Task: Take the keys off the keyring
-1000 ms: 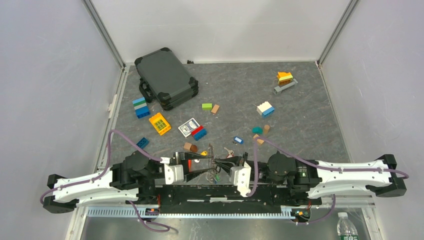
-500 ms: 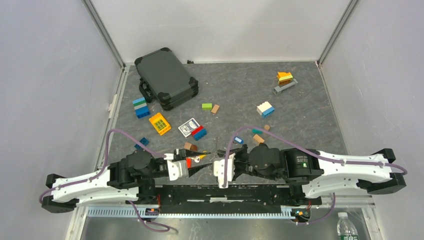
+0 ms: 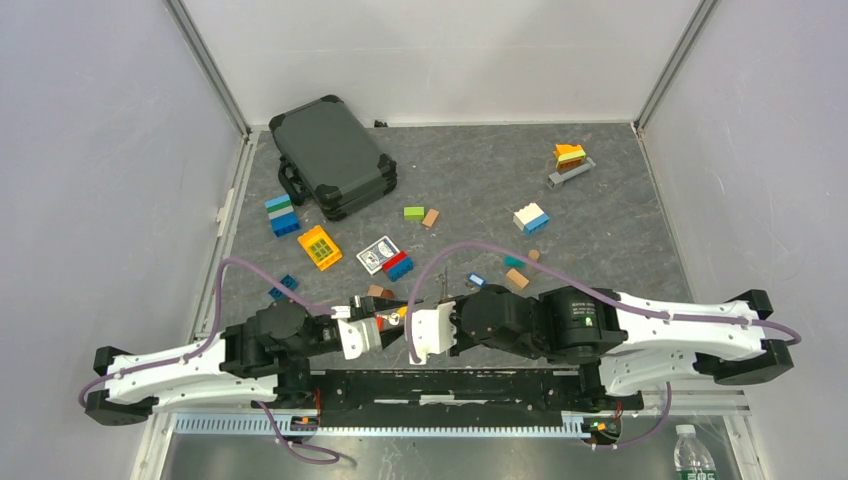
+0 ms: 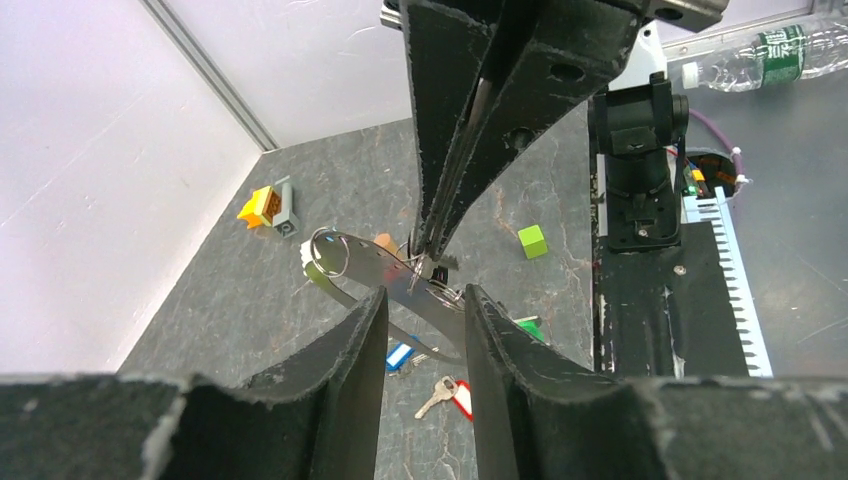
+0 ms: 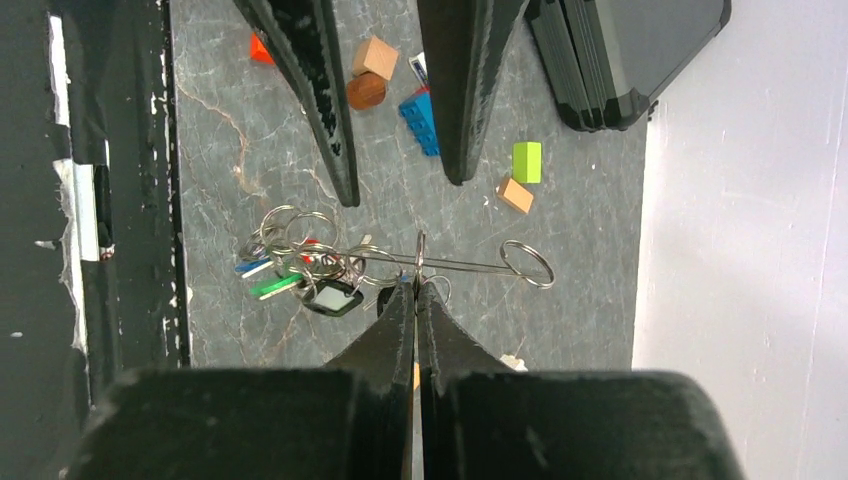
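The keyring [image 5: 470, 264], a long thin metal loop, hangs level above the table. My right gripper [image 5: 415, 284] is shut on a small ring at its middle. Several keys [image 5: 300, 277] with blue, green, red and black heads bunch at one end. In the left wrist view the keyring [image 4: 372, 262] crosses just past my left gripper [image 4: 420, 298], which is open with nothing between its fingers. The right gripper's shut fingers [image 4: 445, 200] come down onto the keyring from above. Two loose keys lie on the table, one blue-headed [image 4: 400, 357] and one red-headed [image 4: 460, 398].
A dark case [image 3: 330, 155] stands at the back left. A card box [image 3: 378, 254], a yellow tile [image 3: 319, 246] and scattered toy bricks [image 3: 530, 217] lie across the mat. The black base rail [image 3: 450, 385] runs along the near edge, just in front of both grippers.
The right arm has turned with the keyring, keeping it by the left gripper's fingertips. The left gripper's jaws have narrowed slightly.
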Robot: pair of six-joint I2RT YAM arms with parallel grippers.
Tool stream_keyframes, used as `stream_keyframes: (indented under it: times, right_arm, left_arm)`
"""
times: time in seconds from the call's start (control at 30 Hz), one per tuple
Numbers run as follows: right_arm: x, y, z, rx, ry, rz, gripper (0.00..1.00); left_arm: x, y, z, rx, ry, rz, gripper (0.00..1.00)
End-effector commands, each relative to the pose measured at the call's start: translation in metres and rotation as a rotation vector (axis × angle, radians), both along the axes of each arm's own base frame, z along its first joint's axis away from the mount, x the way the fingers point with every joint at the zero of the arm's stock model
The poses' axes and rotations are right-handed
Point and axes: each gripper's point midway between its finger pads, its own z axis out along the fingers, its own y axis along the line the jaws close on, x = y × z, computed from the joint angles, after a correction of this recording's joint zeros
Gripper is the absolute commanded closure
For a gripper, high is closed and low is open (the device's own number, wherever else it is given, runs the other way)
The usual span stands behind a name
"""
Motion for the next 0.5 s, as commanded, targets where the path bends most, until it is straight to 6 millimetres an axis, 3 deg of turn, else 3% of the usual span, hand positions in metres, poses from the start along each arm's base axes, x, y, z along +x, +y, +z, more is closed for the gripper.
stream_keyframes:
  times: [0.0, 0.3, 0.47]
  right_arm:
    - [0.003, -0.006, 0.010, -0.033, 0.022, -0.069, 1.00]
    - [-0.003, -0.029, -0.041, -0.281, 0.160, -0.137, 1.00]
    - [-0.002, -0.022, -0.033, -0.268, 0.181, -0.130, 1.00]
  left_arm:
    - [0.004, 0.000, 0.008, -0.051, -0.053, 0.017, 0.60]
    - [0.002, 0.004, -0.015, -0.084, -0.019, 0.020, 0.60]
    - [-0.001, 0.004, -0.020, -0.098, -0.019, -0.002, 0.59]
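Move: The right hand's shut fingers already pinch a small ring on the grey strap. The key bunch hangs from the strap's near end, about 5 cm back and 2 below that hand; the left hand's open tips are some 4 cm to its left. From the left hand, the grey strap is about 4 cm right and 2 below, and the key bunch 4 right and 5 back. The red-tag key on the table is roughly 5 cm right and 25 below. Down and a little to the right goes the right hand, sinking about 6 cm and drawing away from the left fingertips, its shut fingers keeping the ring and tipping some 20 degrees steeper towards the table. The left hand sinks too, nearly straight down by about 4 cm, its attitude unchanged and its fingers still part open and empty beside the strap. ##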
